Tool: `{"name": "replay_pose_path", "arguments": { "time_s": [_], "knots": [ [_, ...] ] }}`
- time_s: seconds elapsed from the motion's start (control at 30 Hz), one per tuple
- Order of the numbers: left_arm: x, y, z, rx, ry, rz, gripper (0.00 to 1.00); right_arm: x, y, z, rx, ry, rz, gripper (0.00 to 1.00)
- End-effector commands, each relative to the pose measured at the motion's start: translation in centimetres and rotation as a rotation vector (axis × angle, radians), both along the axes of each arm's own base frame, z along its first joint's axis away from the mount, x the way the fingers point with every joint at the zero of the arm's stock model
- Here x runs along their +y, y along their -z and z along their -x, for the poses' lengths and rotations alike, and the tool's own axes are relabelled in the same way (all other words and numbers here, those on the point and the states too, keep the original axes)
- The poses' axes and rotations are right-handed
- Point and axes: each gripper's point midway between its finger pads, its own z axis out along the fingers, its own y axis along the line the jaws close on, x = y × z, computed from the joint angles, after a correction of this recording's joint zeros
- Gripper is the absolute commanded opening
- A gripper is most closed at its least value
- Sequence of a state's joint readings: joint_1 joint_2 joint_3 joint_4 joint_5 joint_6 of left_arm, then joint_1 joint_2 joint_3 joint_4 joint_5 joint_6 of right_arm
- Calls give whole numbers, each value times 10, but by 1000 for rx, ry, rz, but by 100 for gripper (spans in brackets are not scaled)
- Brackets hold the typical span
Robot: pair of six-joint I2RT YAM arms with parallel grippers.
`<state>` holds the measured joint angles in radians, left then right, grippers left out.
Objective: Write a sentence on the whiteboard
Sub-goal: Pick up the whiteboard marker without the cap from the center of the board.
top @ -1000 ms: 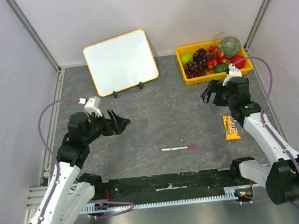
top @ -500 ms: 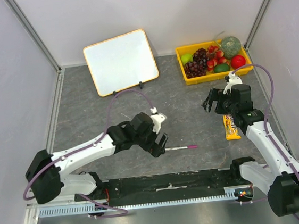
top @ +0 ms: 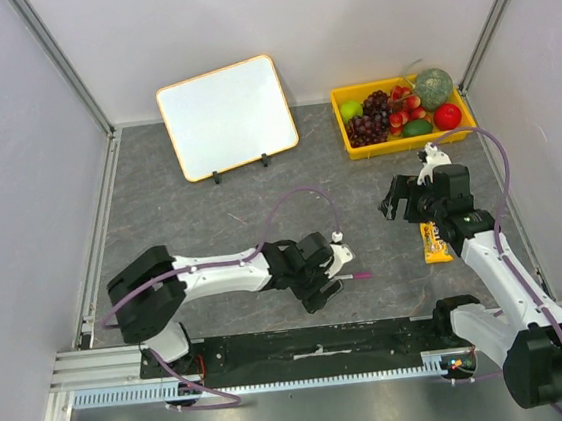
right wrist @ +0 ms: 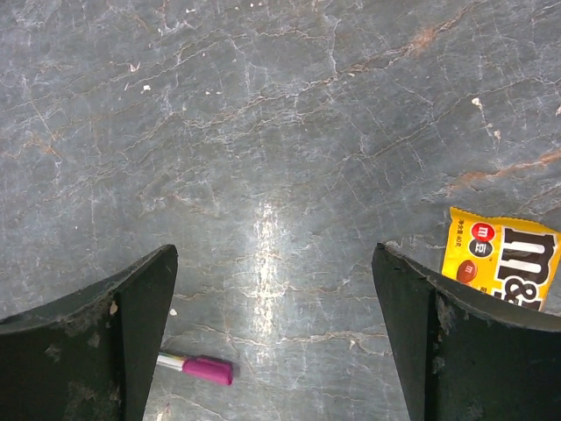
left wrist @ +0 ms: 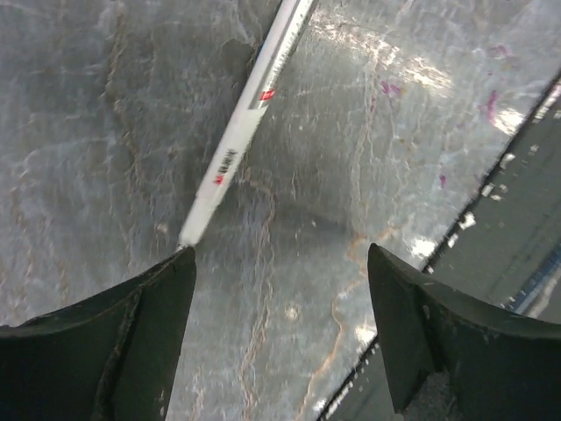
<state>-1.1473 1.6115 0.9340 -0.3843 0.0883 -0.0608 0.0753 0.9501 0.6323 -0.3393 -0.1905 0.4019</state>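
The whiteboard (top: 226, 116), white with an orange frame, stands propped on two black feet at the back left, blank. A white marker (top: 351, 277) with a pink cap lies flat near the front edge. My left gripper (top: 321, 292) is down over its white end, open. In the left wrist view the marker (left wrist: 241, 140) runs diagonally up and away, its tip touching the left fingertip (left wrist: 180, 263), and only bare table lies between the jaws of the left gripper (left wrist: 280, 263). My right gripper (top: 394, 201) hangs open above the table. The right gripper (right wrist: 273, 254) holds nothing, with the pink cap (right wrist: 207, 370) below its left finger.
A yellow tray (top: 344, 143) of fruit sits at the back right. A yellow candy bag (top: 433, 240) lies beneath the right arm, also seen as the candy bag (right wrist: 508, 263) in the right wrist view. A black rail (top: 315, 343) runs along the near edge.
My left arm swung from the left side across the table and came down at the marker's white end, still open. The right gripper drifted slightly nearer.
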Motion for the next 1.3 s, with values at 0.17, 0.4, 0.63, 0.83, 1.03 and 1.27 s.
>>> {"name": "replay_pose_path", "arguments": {
  "time_s": [0.17,0.4,0.63,0.83,1.03,1.27],
  "knots": [
    [-21,18,-34,-196,20,-77,71,5,0,4,-2,-44,-6,98],
    [-18,-15,-34,-230,-4,-4,74,7,-1,4,-3,-50,-12,98],
    [-28,-58,-54,-371,56,45,91,7,4,3,11,-54,-7,98],
    [-54,-30,-69,-352,143,-12,87,5,5,1,13,-45,-4,98],
    [-52,10,-76,-249,149,-24,67,5,0,-2,6,-40,-4,98],
    [-22,18,-84,-168,15,12,2,8,1,-2,12,-59,-10,98]
  ]
}}
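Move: The uncapped marker lies across the table ahead of my left hand, its middle about 5 cm forward and 6 cm to the right, 2 cm below; its bare tip is the near end and its purple end points right. The candy bag is some 11 cm ahead and 29 cm right, and the whiteboard stands some 37 cm ahead, 13 cm left. From my right hand, the marker is roughly 9 cm back, 11 cm left and 12 cm down. I dip my left hand to the table and edge it about 2.5 cm forward and 2 cm right with the fingers narrowing a little, then lift some 6 cm, reopening them and reaching on forward and right as the fingertips swing forward. I come down again by about 5 cm, still easing forward, and shut the fingers on the marker's white barrel near its bare tip. ##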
